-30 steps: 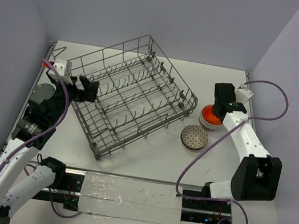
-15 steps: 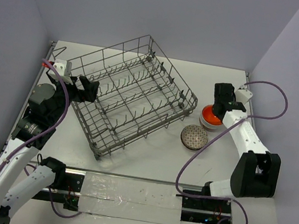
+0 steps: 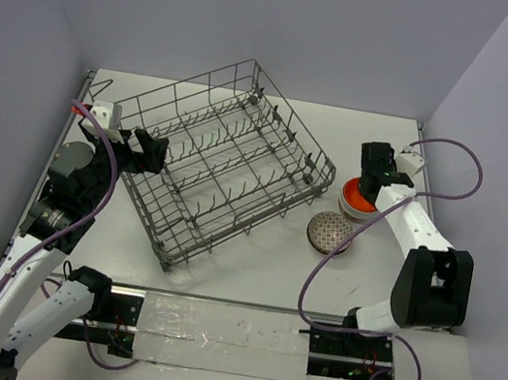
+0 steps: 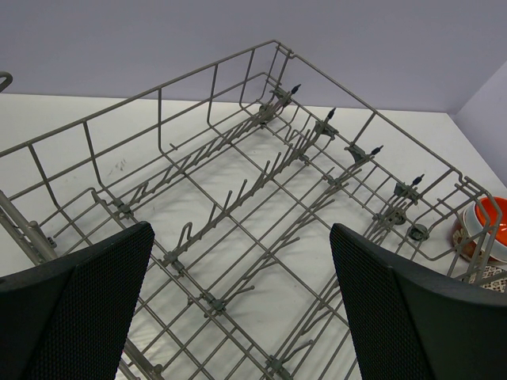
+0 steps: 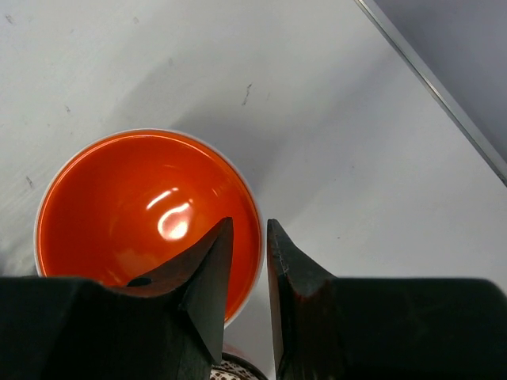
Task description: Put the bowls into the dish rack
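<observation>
The grey wire dish rack (image 3: 164, 255) sits turned at an angle in the middle of the table, with nothing in it. To its right, an orange-red bowl (image 3: 359, 200) stands upright, with a dark-and-white patterned bowl (image 3: 330, 233) in front of it. My right gripper (image 3: 366, 186) hangs just over the orange bowl (image 5: 142, 206). In the right wrist view this gripper (image 5: 249, 227) is open by a narrow gap, one finger over the bowl's inside and the other outside its rim. My left gripper (image 3: 147, 153) is wide open at the rack's left side, where the rack (image 4: 214, 68) fills the left wrist view; that gripper (image 4: 240, 237) holds nothing.
Purple-grey walls close the table at the back and on both sides. A metal rail (image 5: 444, 87) runs along the table's right edge close to the orange bowl. The right arm's purple cable (image 3: 458, 147) loops above the table's right side.
My right gripper's jaws have parted from shut to a narrow gap, and its wrist has shifted slightly left over the orange bowl. The left arm, the rack and the bowls have not moved.
</observation>
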Tool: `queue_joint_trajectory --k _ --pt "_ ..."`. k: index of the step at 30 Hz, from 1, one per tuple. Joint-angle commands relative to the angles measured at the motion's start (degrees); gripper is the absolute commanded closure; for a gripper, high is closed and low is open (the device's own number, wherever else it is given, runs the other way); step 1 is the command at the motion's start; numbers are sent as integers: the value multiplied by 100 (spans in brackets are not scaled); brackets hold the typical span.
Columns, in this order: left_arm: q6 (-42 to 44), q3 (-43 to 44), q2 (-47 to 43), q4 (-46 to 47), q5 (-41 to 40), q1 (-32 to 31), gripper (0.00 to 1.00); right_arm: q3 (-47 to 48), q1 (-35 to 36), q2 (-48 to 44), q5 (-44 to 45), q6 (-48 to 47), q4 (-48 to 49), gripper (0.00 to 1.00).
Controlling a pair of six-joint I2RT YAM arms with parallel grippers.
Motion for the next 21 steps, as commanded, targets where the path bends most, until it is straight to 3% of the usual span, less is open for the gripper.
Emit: queue_joint_trajectory --k 1,11,17,21 --pt "22 -40 -51 191 85 -28 1 -17 -33 133 124 2 218 68" --pt "30 -40 -77 191 84 -28 1 26 -51 406 273 2 253 73" --pt "30 -40 -68 182 93 -28 1 62 -42 327 361 -24 227 92" --pt "30 -31 -68 191 84 -28 1 167 -42 266 423 -42 122 100"
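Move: The orange bowl on top of the stack has its middle about 4 cm ahead of the right hand, 4 cm to its left and 5 cm below, so the part-open fingers stand over its back-right rim. From that hand the patterned bowl lies some 6 cm back, 10 cm left and 8 cm lower; the dish rack's middle is roughly 42 cm left and 8 cm ahead. The idle left hand has the orange bowl about 50 cm to its right, 11 cm ahead and 25 cm down. The right hand goes straight down about 2 cm over the orange bowl's near right rim, one finger on the inner side and the other on the outer, fingers still slanting forward, right and down with hardly any turn. As it bottoms out and stays there, the fingers close from roughly a third open to almost shut and pinch the rim between their tips. ##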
